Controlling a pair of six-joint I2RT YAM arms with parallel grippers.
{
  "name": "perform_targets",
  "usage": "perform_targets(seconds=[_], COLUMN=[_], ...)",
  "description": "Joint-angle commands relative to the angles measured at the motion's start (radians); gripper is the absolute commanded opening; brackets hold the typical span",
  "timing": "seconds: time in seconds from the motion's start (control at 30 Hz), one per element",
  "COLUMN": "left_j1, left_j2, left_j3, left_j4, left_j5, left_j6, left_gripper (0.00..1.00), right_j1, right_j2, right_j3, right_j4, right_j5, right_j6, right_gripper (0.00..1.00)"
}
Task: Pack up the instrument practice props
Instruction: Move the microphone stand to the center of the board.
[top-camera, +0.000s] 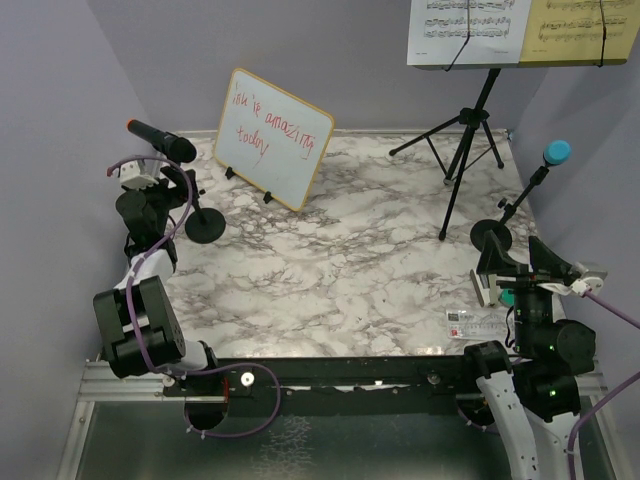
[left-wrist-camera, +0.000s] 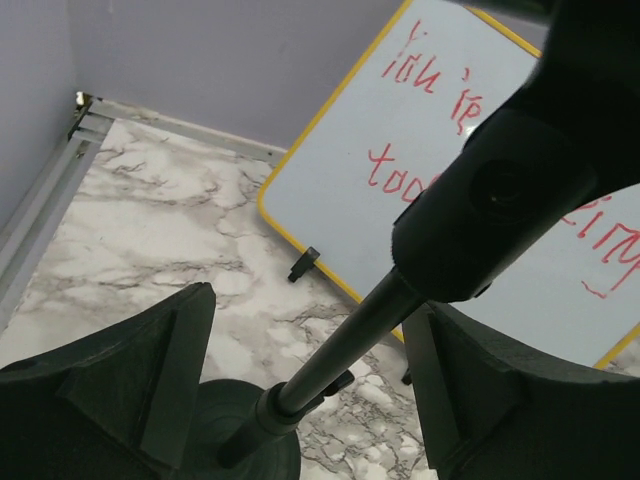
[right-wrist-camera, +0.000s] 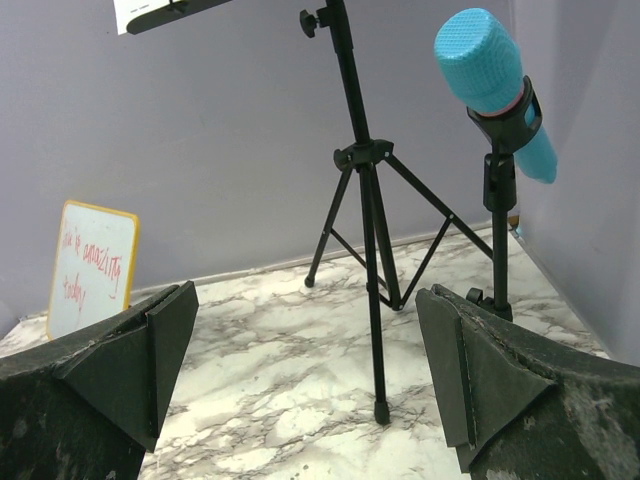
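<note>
A black microphone (top-camera: 160, 142) rests tilted in a round-based mic holder (top-camera: 205, 225) at the left. My left gripper (top-camera: 172, 190) is open, and the holder's thin stem (left-wrist-camera: 340, 345) runs between its fingers (left-wrist-camera: 150, 380) without touching either. A blue microphone (top-camera: 556, 152) stands in a second holder (top-camera: 490, 235) at the right. My right gripper (top-camera: 520, 262) hangs open and empty just in front of it, with the blue microphone (right-wrist-camera: 490, 70) above its right finger. The tripod music desk (top-camera: 465, 140) at the back carries white sheet music (top-camera: 468, 30) and yellow sheet music (top-camera: 580, 30).
A yellow-framed whiteboard (top-camera: 272, 138) with red writing leans just right of the black microphone's holder. A small stapler (top-camera: 486, 290) and a clear ruler (top-camera: 475, 323) lie near my right arm's base. Purple walls close in on the left, back and right.
</note>
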Motion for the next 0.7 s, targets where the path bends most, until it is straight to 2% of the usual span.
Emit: perform_targets(seconds=[0.0, 0.07, 0.17, 0.3, 0.5, 0.57, 0.67], left_j1=[0.006, 0.006, 0.006, 0.006, 0.003, -0.002, -0.028], left_j2=[0.031, 0.039, 0.05, 0.041, -0.015, -0.033, -0.085], left_j3=[0.045, 0.049, 0.057, 0.05, 0.036, 0.04, 0.028], left_j4=[0.087, 0.087, 0.087, 0.086, 0.069, 0.067, 0.058], left_j5=[0.169, 0.177, 0.205, 0.246, 0.299, 0.326, 0.339], left_j6=[0.065, 0.086, 0.096, 0.108, 0.128, 0.124, 0.148], left_gripper=[0.76, 0.67, 0.45, 0.35, 0.06, 0.01, 0.0], right_j1=[0.009, 0.009, 0.009, 0.01, 0.011, 0.01, 0.01], right_j2=[-0.089, -0.089, -0.088, -0.087, -0.087, -0.087, -0.087], right_j3=[-0.013, -0.014, -0.018, -0.02, -0.021, -0.021, -0.021], right_j4=[0.016, 0.017, 0.021, 0.025, 0.025, 0.028, 0.028], right_j5=[-0.027, -0.028, -0.031, -0.041, -0.06, -0.073, -0.078], right_j6=[-0.003, -0.005, -0.006, -0.01, -0.012, -0.014, -0.016], right_gripper=[1.0, 1.0, 1.0, 1.0, 1.0, 1.0, 1.0])
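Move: The microphone stand's pole already passes between the open left fingers, about 1 cm ahead of the hand point and centred. Its round base lies some 18 cm below and 4 cm to the left; the microphone is roughly 8 cm above and 4 cm ahead, in line. The whiteboard stands about 18 cm ahead, 11 cm right and 6 cm lower. From the right hand, the pole is some 73 cm left, 25 cm ahead and 12 cm lower. Close the left fingers from nearly wide open until they pinch the microphone stand's pole, carrying the gripper about 3.5 cm to the right, towards the middle of the table, and rising some 1.5 cm. As you go, turn the wrist about 15 degrees clockwise and roll its left side up about 10 degrees. ##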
